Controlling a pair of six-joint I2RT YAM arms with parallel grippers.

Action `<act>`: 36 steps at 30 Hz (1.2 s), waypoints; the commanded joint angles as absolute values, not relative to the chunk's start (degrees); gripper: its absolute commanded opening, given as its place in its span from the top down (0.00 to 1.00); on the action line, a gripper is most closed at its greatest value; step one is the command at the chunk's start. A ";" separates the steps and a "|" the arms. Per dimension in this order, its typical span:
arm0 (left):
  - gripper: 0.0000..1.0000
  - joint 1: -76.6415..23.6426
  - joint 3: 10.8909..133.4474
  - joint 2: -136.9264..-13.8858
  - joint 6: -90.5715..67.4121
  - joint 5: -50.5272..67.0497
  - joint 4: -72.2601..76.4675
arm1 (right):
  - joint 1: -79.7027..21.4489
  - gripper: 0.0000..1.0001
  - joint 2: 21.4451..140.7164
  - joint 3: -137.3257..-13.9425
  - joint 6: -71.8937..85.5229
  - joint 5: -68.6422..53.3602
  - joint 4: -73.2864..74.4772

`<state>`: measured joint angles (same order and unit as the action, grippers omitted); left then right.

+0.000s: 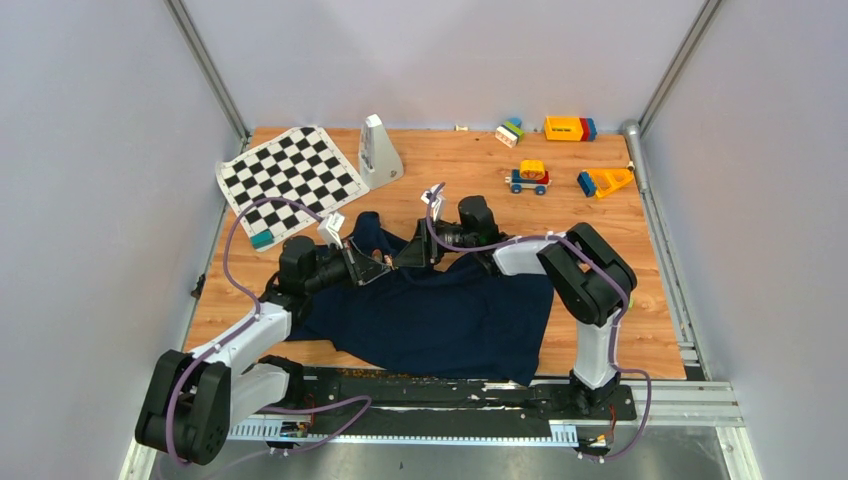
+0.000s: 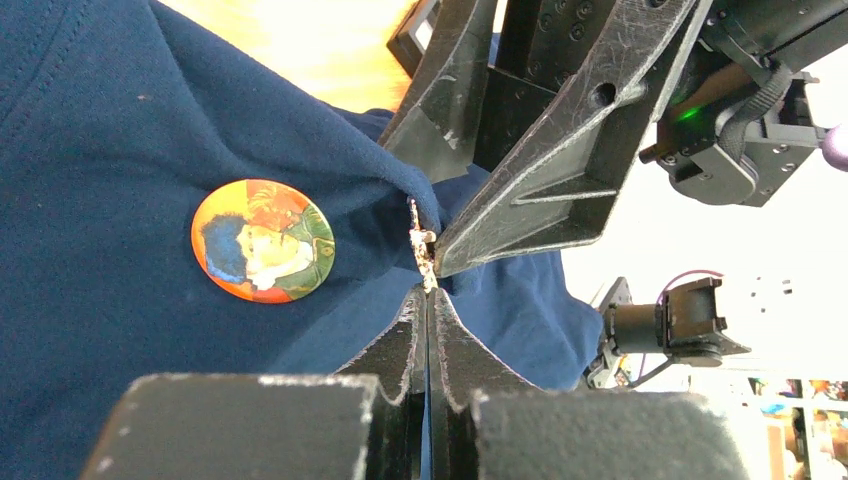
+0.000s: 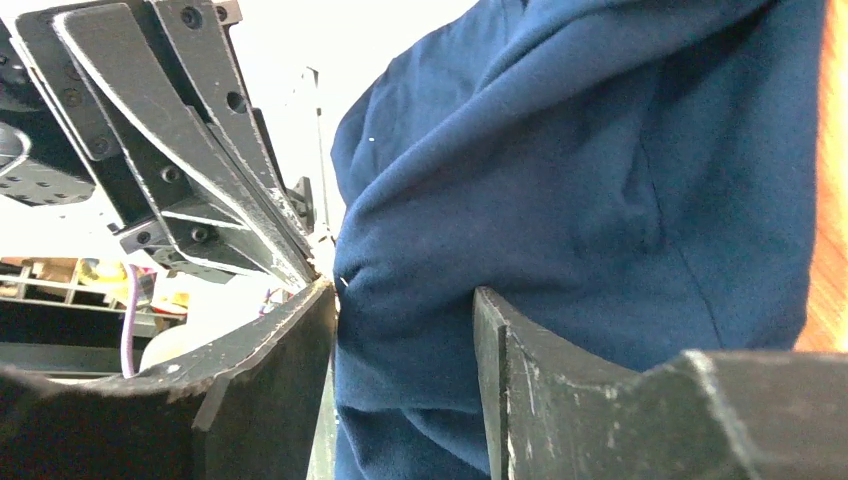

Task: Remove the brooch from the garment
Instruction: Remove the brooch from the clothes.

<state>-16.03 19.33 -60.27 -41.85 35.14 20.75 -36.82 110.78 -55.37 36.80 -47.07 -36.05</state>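
The navy garment point(image 1: 440, 320) lies crumpled at the table's near middle, and both grippers meet at its upper left part. A round badge with an orange, blue and green picture sits pinned on the cloth point(image 2: 90, 150) left of my left gripper point(image 2: 428, 292). That gripper point(image 1: 370, 263) is shut, with a sliver of blue cloth between its fingers and the brooch, a small metal bit, at their tips. My right gripper point(image 3: 400, 315) stands open, a fold of the garment point(image 3: 600, 200) bulging between its fingers. Its tip point(image 2: 540, 190) almost touches the left one's.
A black-and-white chequered mat point(image 1: 292, 175) lies at the back left with a teal block point(image 1: 262, 239) at its corner. A white pointed object point(image 1: 379, 152) stands beside it. Toy blocks point(image 1: 570, 128), a toy car point(image 1: 528, 178) and an orange wedge point(image 1: 605, 181) lie at the back right.
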 commanded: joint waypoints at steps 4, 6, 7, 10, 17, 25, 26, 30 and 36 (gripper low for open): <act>1.00 -16.14 18.48 -58.72 -41.39 37.69 26.30 | -35.42 0.46 112.81 -55.48 45.68 -53.09 -50.26; 1.00 -16.15 18.20 -59.02 -41.81 38.14 27.41 | -35.17 0.48 113.31 -55.60 46.69 -53.56 -50.93; 1.00 -16.11 18.13 -59.18 -42.01 38.32 27.97 | -35.20 0.50 113.45 -55.63 46.95 -53.61 -51.07; 1.00 -16.17 18.12 -59.56 -41.86 38.45 28.14 | -35.04 0.55 113.77 -55.80 47.75 -53.55 -51.20; 1.00 -16.17 17.15 -59.19 -41.70 38.09 28.99 | -34.94 0.63 114.35 -56.30 48.50 -54.32 -51.29; 1.00 -16.13 17.31 -58.81 -40.77 38.32 28.76 | -35.05 0.67 115.42 -57.40 48.54 -55.25 -50.40; 1.00 -16.15 17.31 -58.76 -40.69 38.41 28.72 | -35.05 0.67 115.62 -57.51 48.54 -55.26 -50.06; 1.00 -16.17 17.35 -58.60 -40.00 38.64 28.43 | -35.13 0.69 116.23 -58.60 48.19 -55.15 -48.20; 1.00 -16.17 17.41 -58.60 -38.69 38.05 27.45 | -35.78 0.71 116.89 -59.97 46.44 -55.16 -45.38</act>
<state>-16.03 17.12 -59.92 -40.69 36.99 25.04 -35.16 116.09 -57.56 48.36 -54.85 -47.05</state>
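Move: The brooch is already pinched in the left fingertips, about 1 cm ahead and 1 cm right of that hand's point, level with it. From the right hand it lies some 2 cm to the left and level; the garment fold beside it already sits between the right hand's parted fingers. The round badge is about 3 cm ahead, 2 cm left and 2 cm below the left hand. The black frame lies roughly 17 cm right of the right hand, 4 cm ahead and 10 cm below. The fold of garment beside the brooch is narrowed in on by the right fingers, which go from about half open to a third open around it, while that hand rises some 2 cm, sinks back slightly, and tilts its left-pointing fingertips up by about 5–10 degrees. The left hand stays nearly in place and keeps its shut pinch on the brooch. ##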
